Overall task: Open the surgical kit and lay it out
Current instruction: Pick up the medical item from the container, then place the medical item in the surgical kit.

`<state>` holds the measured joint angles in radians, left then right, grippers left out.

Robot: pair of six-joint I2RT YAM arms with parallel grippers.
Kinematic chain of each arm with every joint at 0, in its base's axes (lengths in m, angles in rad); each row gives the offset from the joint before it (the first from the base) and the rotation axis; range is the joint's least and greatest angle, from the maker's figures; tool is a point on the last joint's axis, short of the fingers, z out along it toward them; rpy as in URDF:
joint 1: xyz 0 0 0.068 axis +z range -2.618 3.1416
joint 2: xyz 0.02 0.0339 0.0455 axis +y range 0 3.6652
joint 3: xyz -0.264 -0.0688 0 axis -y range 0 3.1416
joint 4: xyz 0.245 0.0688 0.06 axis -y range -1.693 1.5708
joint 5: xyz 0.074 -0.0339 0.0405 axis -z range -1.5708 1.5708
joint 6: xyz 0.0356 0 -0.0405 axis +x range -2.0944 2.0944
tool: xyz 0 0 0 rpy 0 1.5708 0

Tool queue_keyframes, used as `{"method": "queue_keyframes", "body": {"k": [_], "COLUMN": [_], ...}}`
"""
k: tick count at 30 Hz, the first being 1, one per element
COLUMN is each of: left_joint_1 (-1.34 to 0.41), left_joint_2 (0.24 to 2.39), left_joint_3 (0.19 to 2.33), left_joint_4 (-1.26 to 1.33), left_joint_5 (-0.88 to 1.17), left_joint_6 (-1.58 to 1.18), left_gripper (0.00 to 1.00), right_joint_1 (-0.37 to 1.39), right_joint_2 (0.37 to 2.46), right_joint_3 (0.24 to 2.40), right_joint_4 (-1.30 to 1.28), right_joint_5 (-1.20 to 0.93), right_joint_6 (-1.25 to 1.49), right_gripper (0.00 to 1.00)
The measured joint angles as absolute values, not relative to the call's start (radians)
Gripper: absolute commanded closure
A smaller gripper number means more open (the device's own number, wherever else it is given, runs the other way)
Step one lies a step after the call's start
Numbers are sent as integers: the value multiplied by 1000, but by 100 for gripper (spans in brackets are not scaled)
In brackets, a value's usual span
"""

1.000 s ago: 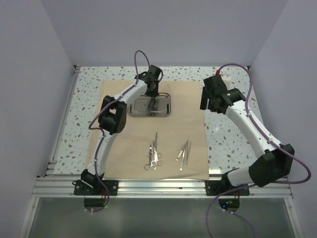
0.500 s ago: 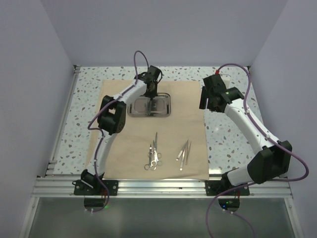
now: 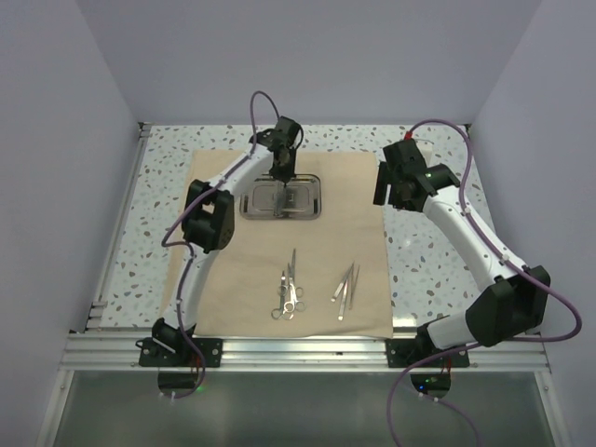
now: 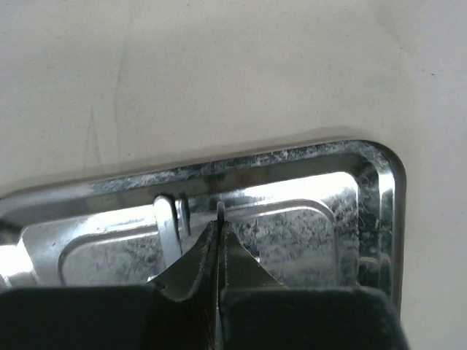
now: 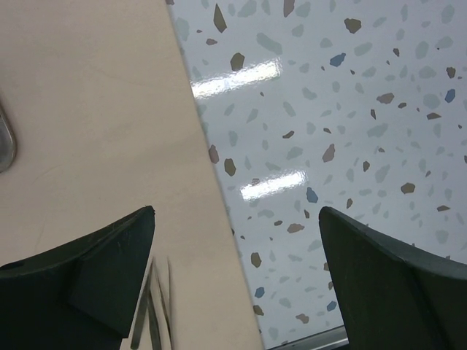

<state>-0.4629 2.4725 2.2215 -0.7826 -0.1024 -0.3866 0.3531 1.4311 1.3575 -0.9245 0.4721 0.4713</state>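
Note:
The surgical kit's tan cloth (image 3: 233, 270) lies spread flat, with the shiny steel tray (image 3: 312, 200) at its far middle. My left gripper (image 3: 279, 182) reaches down into the tray (image 4: 379, 189). In the left wrist view its jaws (image 4: 220, 222) are shut on a thin silver instrument whose tip pokes out between them. Another silver piece (image 4: 168, 226) lies beside it in the tray. Ring-handled scissors and forceps (image 3: 289, 293) and tweezers (image 3: 346, 284) rest on the near part of the cloth. My right gripper (image 5: 237, 210) hangs open over the cloth's right edge (image 5: 95, 131), holding nothing.
The speckled tabletop (image 3: 419, 251) shows around the cloth. Aluminium rails (image 3: 279, 346) run along the near edge and the left side. Plain walls close in the left, back and right.
The left gripper's jaws closed together inside the tray and the wrist shifted slightly toward the back. The right arm barely moved.

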Motion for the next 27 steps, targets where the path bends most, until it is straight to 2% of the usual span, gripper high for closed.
{"method": "queue_keyframes", "body": {"k": [3, 6, 12, 15, 20, 23, 24, 25, 26, 27], "left_joint_1": [-461, -459, -459, -459, -460, -460, -460, -460, -460, -460], "left_joint_2": [2378, 2186, 1656, 1492, 1385, 1370, 1365, 1361, 1358, 1357], "left_joint_3": [2196, 2069, 1589, 1364, 1003, 873, 847, 828, 817, 814], "left_joint_4": [-828, -841, -776, -749, -726, -719, -713, -704, -698, -696], "left_joint_5": [-101, -105, -121, -128, -131, -139, -142, -145, -147, -151], "left_joint_6": [-365, -348, -359, -384, -439, -466, -475, -482, -490, -495], "left_gripper": [100, 100, 100, 100, 100, 100, 96, 86, 63, 56], "right_joint_1": [353, 353, 364, 396, 488, 534, 545, 551, 554, 554], "right_joint_2": [1431, 1434, 1490, 1537, 1628, 1647, 1647, 1646, 1645, 1641], "right_joint_3": [1358, 1376, 1488, 1533, 1625, 1644, 1644, 1644, 1641, 1631], "right_joint_4": [-919, -922, -898, -877, -864, -859, -861, -863, -863, -859], "right_joint_5": [456, 443, 365, 321, 281, 264, 261, 258, 258, 260], "right_joint_6": [471, 471, 469, 467, 470, 471, 471, 472, 472, 473], "right_gripper": [2, 2, 2, 2, 2, 2, 1, 2, 2, 2]}}
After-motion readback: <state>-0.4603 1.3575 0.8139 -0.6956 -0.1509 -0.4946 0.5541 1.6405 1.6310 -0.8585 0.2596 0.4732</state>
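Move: The left gripper already holds the thin medical item over the tray; the bare cloth it is to go to lies some 31 cm back, 15 cm to the left and 3 cm lower. The scissors group is about 34 cm straight back, and the tray's middle about 4 cm back and 2 cm left. From the right gripper, the two instruments left in the tray are roughly 13 cm ahead, 32 cm left and 17 cm down; the tweezers group is 18 cm back, 13 cm left. Bring the left gripper up out of the tray with the item still pinched, arcing some 17 cm high as it swings back about 29 cm and left 15 cm, then lower it to the bare cloth left of the scissors and start opening the fingers. Meanwhile slide the open right gripper about 14 cm left and slightly forward towards the tray, turning some 20 degrees counter-clockwise. ##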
